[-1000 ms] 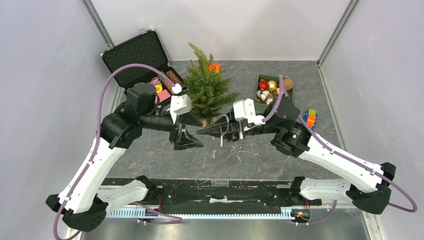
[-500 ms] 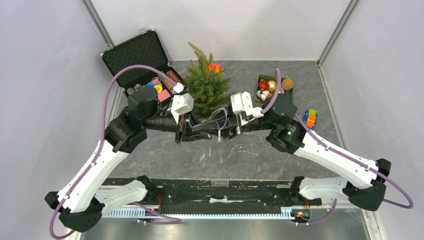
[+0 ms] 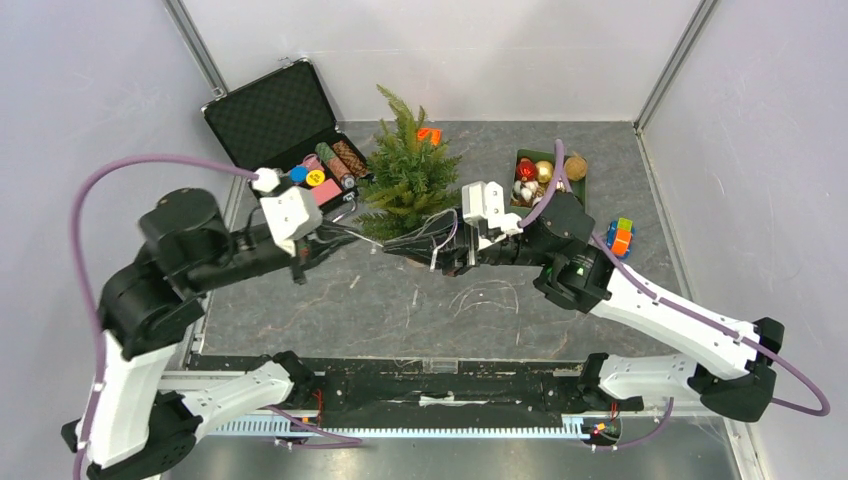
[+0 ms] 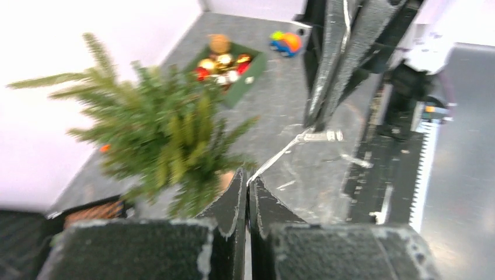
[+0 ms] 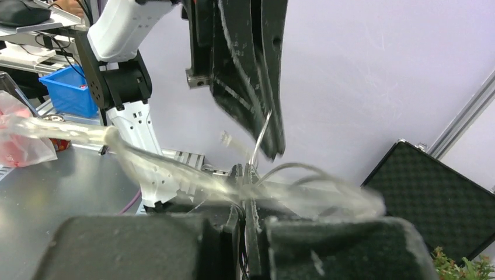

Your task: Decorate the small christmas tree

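Note:
The small christmas tree (image 3: 410,185) stands upright at the back centre of the table; in the left wrist view the small christmas tree (image 4: 157,134) shows blurred, with its tan stump beside my fingertips. A thin clear wire strand (image 4: 280,154) stretches between my two grippers, in front of the tree. My left gripper (image 3: 338,238) (image 4: 250,182) is shut on one end of it. My right gripper (image 3: 392,246) (image 5: 248,172) is shut on a looped bundle of the same clear wire (image 5: 303,192). The left gripper's fingers (image 5: 251,87) are to the left of the right one, with a gap between them.
An open black briefcase (image 3: 270,115) with small items stands at the back left. A green box of baubles (image 3: 545,180) sits right of the tree, and a coloured cube (image 3: 620,237) lies further right. Loose strands lie on the grey table (image 3: 480,300).
My left gripper has shut on the wire and drawn back to the left, pulling the strand out from the right gripper. The right gripper has edged up toward the tree base, still shut.

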Robot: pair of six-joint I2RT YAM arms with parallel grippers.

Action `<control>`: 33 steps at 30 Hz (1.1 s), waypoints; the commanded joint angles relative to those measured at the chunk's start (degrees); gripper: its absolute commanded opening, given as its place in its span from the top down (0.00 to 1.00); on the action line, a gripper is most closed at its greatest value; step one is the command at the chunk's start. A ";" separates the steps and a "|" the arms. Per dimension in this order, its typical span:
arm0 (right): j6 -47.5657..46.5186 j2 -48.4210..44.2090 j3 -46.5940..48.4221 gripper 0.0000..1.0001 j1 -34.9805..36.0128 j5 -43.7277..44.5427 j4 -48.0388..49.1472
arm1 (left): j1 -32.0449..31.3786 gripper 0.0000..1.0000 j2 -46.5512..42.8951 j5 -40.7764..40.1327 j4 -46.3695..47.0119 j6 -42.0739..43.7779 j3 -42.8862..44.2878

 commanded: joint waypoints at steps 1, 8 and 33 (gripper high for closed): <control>0.77 0.55 -1.68 1.00 0.35 -2.06 -5.35 | 0.98 0.98 -2.65 -26.82 -2.29 8.67 6.53; 2.30 5.96 -2.01 1.00 4.06 -3.15 -3.76 | 0.90 0.98 -3.12 -46.42 0.80 12.57 10.28; -8.56 1.60 -29.10 0.09 15.48 24.04 -20.65 | 0.94 0.98 0.90 -77.58 33.56 47.27 12.98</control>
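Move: The light string is already pinched in my shut left fingers, with loops at my shut right fingertips. Its small clear box lies on the near table edge: about 45 cm below my right hand, 8 cm back and 8 cm to its right; from my left hand about 9 cm back, 15 cm right and 44 cm down. The tree stands roughly 17 cm ahead of my left hand and 11 cm to its right, the chip case some 30 cm ahead and 13 cm left. I keep the string pinched and carry it with my left hand about 24 cm left and 15 cm up, edging forward, swinging those fingers counter-clockwise from pointing right to pointing forward and upward. My right hand sinks nearly 30 cm, ever faster, towards the clear box, drawing slightly back; its fingers let go of the loops, spread wide and tip down some 40 degrees. ##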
